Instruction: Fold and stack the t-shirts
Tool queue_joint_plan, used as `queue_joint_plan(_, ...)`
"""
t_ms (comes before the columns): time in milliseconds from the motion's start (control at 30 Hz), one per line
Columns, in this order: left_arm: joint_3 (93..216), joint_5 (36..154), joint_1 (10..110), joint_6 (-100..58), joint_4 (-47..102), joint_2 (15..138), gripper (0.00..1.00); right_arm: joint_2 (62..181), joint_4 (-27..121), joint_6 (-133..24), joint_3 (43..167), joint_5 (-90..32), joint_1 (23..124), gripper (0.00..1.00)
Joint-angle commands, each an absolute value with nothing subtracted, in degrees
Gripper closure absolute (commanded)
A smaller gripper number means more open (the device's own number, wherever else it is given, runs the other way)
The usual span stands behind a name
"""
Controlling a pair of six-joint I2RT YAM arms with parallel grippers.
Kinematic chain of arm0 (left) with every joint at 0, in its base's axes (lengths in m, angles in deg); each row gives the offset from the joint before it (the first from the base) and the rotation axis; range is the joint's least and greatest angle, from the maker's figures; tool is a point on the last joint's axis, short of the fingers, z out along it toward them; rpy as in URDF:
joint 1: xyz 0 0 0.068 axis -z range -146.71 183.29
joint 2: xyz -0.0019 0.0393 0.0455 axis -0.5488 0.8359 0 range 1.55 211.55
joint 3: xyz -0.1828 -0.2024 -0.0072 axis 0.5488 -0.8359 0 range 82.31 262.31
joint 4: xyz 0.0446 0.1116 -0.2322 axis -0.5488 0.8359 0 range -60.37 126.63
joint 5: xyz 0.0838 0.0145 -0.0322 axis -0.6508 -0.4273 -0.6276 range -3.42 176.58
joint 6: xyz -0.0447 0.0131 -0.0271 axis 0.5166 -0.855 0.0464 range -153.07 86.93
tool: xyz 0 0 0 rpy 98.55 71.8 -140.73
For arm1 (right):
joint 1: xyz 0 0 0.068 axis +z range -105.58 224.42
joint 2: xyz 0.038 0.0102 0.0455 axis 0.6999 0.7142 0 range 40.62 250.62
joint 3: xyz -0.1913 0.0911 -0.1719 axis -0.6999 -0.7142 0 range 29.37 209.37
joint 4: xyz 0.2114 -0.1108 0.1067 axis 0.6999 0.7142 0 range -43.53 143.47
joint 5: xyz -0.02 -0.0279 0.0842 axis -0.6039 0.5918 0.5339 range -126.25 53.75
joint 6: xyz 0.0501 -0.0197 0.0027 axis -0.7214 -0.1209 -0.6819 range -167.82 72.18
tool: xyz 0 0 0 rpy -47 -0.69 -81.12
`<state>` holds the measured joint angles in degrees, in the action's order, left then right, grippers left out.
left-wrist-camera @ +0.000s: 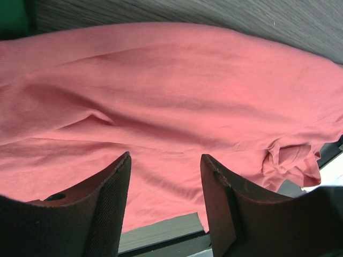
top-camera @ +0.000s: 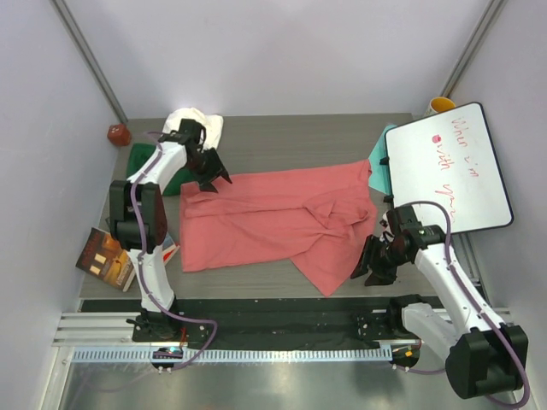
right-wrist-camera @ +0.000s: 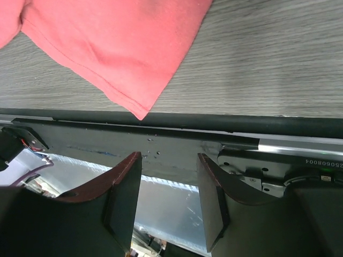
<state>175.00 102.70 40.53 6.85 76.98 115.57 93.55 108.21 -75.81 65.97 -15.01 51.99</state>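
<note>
A salmon-pink t-shirt (top-camera: 273,222) lies spread and rumpled across the middle of the table, with one pointed flap reaching toward the near edge. My left gripper (top-camera: 209,175) hovers over its far left corner. Its jaws stand open in the left wrist view (left-wrist-camera: 166,160), with only pink cloth (left-wrist-camera: 177,96) below them. My right gripper (top-camera: 369,260) sits just right of the shirt's near flap, open and empty (right-wrist-camera: 169,158); the flap's corner (right-wrist-camera: 118,48) lies apart from it. A dark green t-shirt (top-camera: 147,162) and a cream-white one (top-camera: 203,124) lie at the back left, partly behind the left arm.
A whiteboard (top-camera: 449,166) with writing leans at the right, a yellow cup (top-camera: 441,104) behind it. Glossy books (top-camera: 111,256) lie on the table by its left edge. A small red object (top-camera: 118,134) sits at the back left. A black rail (right-wrist-camera: 225,126) runs along the near edge.
</note>
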Motion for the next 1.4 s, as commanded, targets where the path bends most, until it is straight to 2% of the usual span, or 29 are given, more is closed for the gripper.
queue_joint_plan(0,177.5,103.0,40.9,5.8,77.0,116.3,0.45,96.5,106.4,-77.5,65.8,-13.7,52.6,0.48)
queue_joint_plan(167,177.8,102.8,40.9,5.9,77.4,116.5,0.46,102.7,102.5,-78.4,65.1,-13.3,53.6,0.47)
queue_joint_plan(867,177.5,100.7,40.9,4.4,80.0,115.5,0.47,115.1,88.8,-82.4,64.2,-12.7,59.4,0.46)
queue_joint_plan(1367,178.8,100.3,40.9,3.8,81.0,115.8,0.48,121.0,87.8,-85.3,66.1,-17.3,64.1,0.52)
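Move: The t-shirt's loose near corner lies some 7 cm to the right hand's left, about 2 cm back and 8 cm below. From that hand, the bunched cloth is about 24 cm ahead and 7 cm left, the whiteboard's middle some 37 cm ahead and 19 cm right, both about 7 cm lower. From the idle left hand, the loose corner is some 32 cm back, 25 cm right and 9 cm below. The t-shirt's loose near corner is what the right hand closes in on from above: it sinks about 6 cm while sliding some 4 cm left and a little forward, its half-open fingers tipping about 10 degrees so the tips swing back towards the base. It ends low over the cloth's right edge just beyond the corner, not yet gripping; whether the fingertips touch can't be told. ##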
